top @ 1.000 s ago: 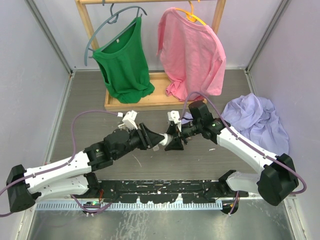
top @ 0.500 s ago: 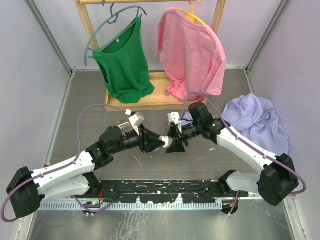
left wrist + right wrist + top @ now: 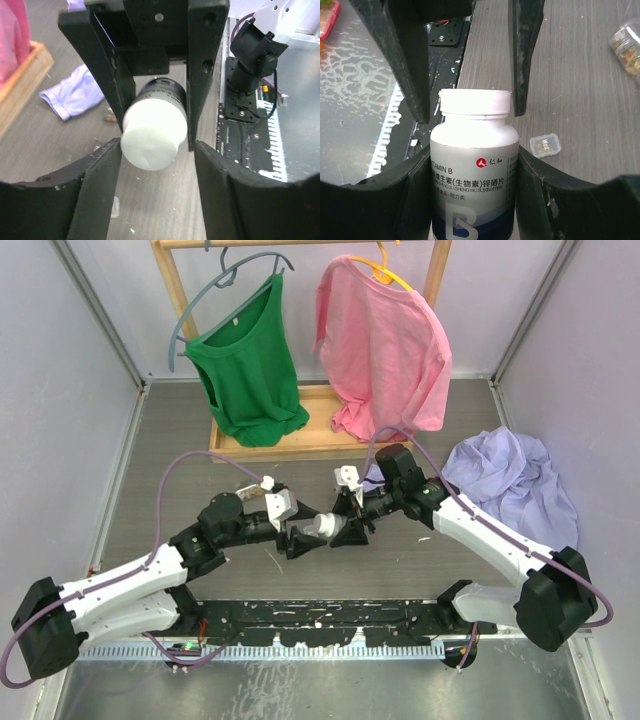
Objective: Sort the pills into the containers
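My right gripper (image 3: 472,150) is shut on a white pill bottle (image 3: 474,175) with a grey and blue Vitamin B label, held off the table in mid-scene (image 3: 322,527). Its white cap (image 3: 154,132) is on and points at my left gripper (image 3: 157,145). The left jaws stand open to either side of the cap, with a gap on both sides. A tiny clear container (image 3: 546,145) lies on the table beside the bottle, and another clear one (image 3: 630,45) sits farther off. No loose pills show.
A wooden rack (image 3: 300,445) with a green shirt (image 3: 245,370) and a pink shirt (image 3: 385,340) stands at the back. A lilac cloth (image 3: 515,480) is heaped at the right. The black base rail (image 3: 320,615) runs along the near edge. A red tray's corner (image 3: 327,17) shows.
My left gripper has turned at the wrist and its jaws have widened off the bottle's cap. The right gripper and the bottle have stayed put.
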Available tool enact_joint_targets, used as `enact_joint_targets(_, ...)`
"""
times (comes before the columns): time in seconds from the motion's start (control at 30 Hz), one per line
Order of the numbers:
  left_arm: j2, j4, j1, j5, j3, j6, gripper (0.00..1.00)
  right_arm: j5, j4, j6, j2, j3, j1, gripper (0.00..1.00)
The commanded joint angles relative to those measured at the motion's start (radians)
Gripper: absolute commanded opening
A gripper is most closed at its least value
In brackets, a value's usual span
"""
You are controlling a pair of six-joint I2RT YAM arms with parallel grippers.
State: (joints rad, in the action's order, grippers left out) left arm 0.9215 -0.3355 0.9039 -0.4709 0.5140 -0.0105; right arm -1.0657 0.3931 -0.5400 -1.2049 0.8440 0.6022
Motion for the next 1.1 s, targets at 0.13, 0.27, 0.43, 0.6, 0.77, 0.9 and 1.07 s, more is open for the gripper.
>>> enact_joint_targets(0.13,-0.04,-0.06,0.007,0.167,-0.019,-0.117,0.95,-0.024,-0.109,0.001,0.018,0.038,-0.003,0.01)
enact_joint_targets(0.27,-0.111,-0.053,0.007,0.21,-0.027,-0.212,0.98,-0.023,-0.105,-0.004,0.018,0.038,-0.003,0.01)
enact_joint_targets(0.43,-0.22,-0.028,0.006,0.319,-0.052,-0.454,0.98,-0.023,-0.097,-0.014,0.017,0.04,-0.002,0.01)
enact_joint_targets(0.6,-0.264,-0.024,0.006,0.396,-0.065,-0.753,0.98,-0.024,-0.096,-0.017,0.016,0.041,-0.002,0.01)
enact_joint_targets(0.77,-0.262,0.083,0.009,0.55,-0.042,-1.007,0.99,-0.022,-0.096,-0.017,0.017,0.04,-0.004,0.01)
enact_joint_targets(0.9,-0.233,0.314,0.085,0.724,0.068,-1.09,0.99,-0.02,-0.096,-0.018,0.016,0.04,-0.003,0.01)
enact_joint_targets(1.07,-0.135,0.439,0.204,0.875,0.175,-1.118,0.92,-0.015,-0.096,-0.017,0.014,0.041,-0.003,0.01)
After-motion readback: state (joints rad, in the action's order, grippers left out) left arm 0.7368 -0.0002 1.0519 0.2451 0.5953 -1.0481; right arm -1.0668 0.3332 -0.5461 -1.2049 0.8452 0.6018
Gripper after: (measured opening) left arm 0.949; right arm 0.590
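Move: The white cap of the vitamin bottle sits between the left fingertips, about 1 cm to the right of that hand point and level with it; from the right hand, which grips the bottle, it is about 5 cm to the left. A small clear box lies on the table some 14 cm below the left hand, 2 cm back and 2 cm to its left. The glass pill jar lies about 7 cm ahead, 15 cm left and 13 cm below. Open the left gripper wide to clear the bottle's cap, then draw it about 4 cm left and 5 cm up off the cap, easing forward; near the end let it sink slightly. Roll the wrist back some 50 degrees, undoing its last twist, and swing the fingers counter-clockwise to point forward-right. Keep the right gripper's hold on the bottle, almost still. ##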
